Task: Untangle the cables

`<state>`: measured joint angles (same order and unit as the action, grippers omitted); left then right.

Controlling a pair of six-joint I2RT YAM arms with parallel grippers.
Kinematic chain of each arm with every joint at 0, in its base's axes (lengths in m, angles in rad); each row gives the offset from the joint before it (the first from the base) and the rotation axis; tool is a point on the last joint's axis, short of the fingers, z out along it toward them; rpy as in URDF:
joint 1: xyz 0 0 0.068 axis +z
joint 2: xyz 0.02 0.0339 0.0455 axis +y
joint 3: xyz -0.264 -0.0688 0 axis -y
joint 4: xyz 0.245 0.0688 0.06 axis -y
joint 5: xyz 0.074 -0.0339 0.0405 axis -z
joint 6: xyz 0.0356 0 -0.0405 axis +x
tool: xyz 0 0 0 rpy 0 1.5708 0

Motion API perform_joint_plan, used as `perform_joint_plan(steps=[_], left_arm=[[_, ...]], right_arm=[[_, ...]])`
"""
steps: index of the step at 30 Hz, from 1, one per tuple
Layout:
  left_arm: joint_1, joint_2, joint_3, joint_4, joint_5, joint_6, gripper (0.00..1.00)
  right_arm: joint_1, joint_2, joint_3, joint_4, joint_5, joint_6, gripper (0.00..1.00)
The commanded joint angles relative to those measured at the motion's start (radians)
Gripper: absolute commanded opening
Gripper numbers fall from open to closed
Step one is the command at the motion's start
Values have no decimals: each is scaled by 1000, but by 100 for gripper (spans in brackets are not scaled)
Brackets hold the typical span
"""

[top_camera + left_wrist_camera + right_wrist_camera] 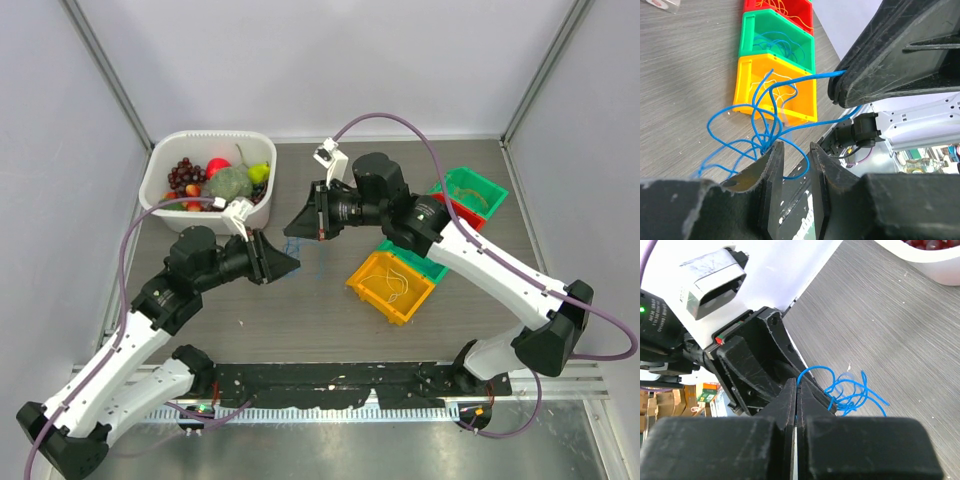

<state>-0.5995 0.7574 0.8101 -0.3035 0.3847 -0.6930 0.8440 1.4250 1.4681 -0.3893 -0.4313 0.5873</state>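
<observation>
A tangled blue cable (761,144) hangs in loops over the table between my two grippers. My right gripper (797,385) is shut on one end of it, and in the left wrist view the right gripper (837,87) shows at upper right with the strand running into its tip. My left gripper (795,146) has its jaws apart. The knot sits against its left fingertip and one blue loop passes through the gap. From above, the left gripper (290,263) and right gripper (292,228) nearly meet at mid-table. From the right wrist the blue cable (849,404) bunches at the left gripper's tip.
A yellow bin (365,285) holds a white cable (396,284). Beside it stand a green bin (747,35) with blue cable and a red bin (752,5) with orange-yellow cable. Another green bin (495,190) is at far right. A white basin (160,170) of fruit stands at back left.
</observation>
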Motion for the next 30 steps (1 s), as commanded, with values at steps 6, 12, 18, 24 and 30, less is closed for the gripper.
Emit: perform_joint_plan(steps=[6,12,18,24,30], left_arm=[[-2,-69,37,-103,-138,15,39],[0,-70,46,-152,-222,12,48],[0,-125,34,-183,-271,-10,46],[0,-222,-8,-155,-283,-16,45],[0,-196,-11,-166,-282,-25,65]], right_arm=[[-5,-34,29,84,-75,43,1],[-6,-43,20,115,-104,60,1],[-5,-46,15,119,-118,57,1],[-5,-49,15,119,-129,52,1],[-5,-52,26,127,-142,60,1]])
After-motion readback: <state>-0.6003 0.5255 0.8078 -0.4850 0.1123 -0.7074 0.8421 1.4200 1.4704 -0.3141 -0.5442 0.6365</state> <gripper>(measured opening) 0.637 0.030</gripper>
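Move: The blue cable tangle hangs from my closed right gripper: its bunch is about 4 cm ahead of my left hand point, 1 cm to the right and nearly level. From my right hand the bunch is roughly 2 cm forward and 6 cm down. From my left hand, the yellow tray lies some 20 cm right, 5 cm farther out and 24 cm below, while the fruit basket is about 25 cm forward, 22 cm left and 18 cm below. I draw my left hand some 5 to 6 cm to the left, away from the right gripper, dipping about 2 cm before rising 3 cm, and turn it about 15 degrees counter-clockwise. Its fingers part, narrow briefly, then spread plainly wider, facing the hanging loops. My right hand keeps the cable pinched and eases about 2 cm up and slightly back. ##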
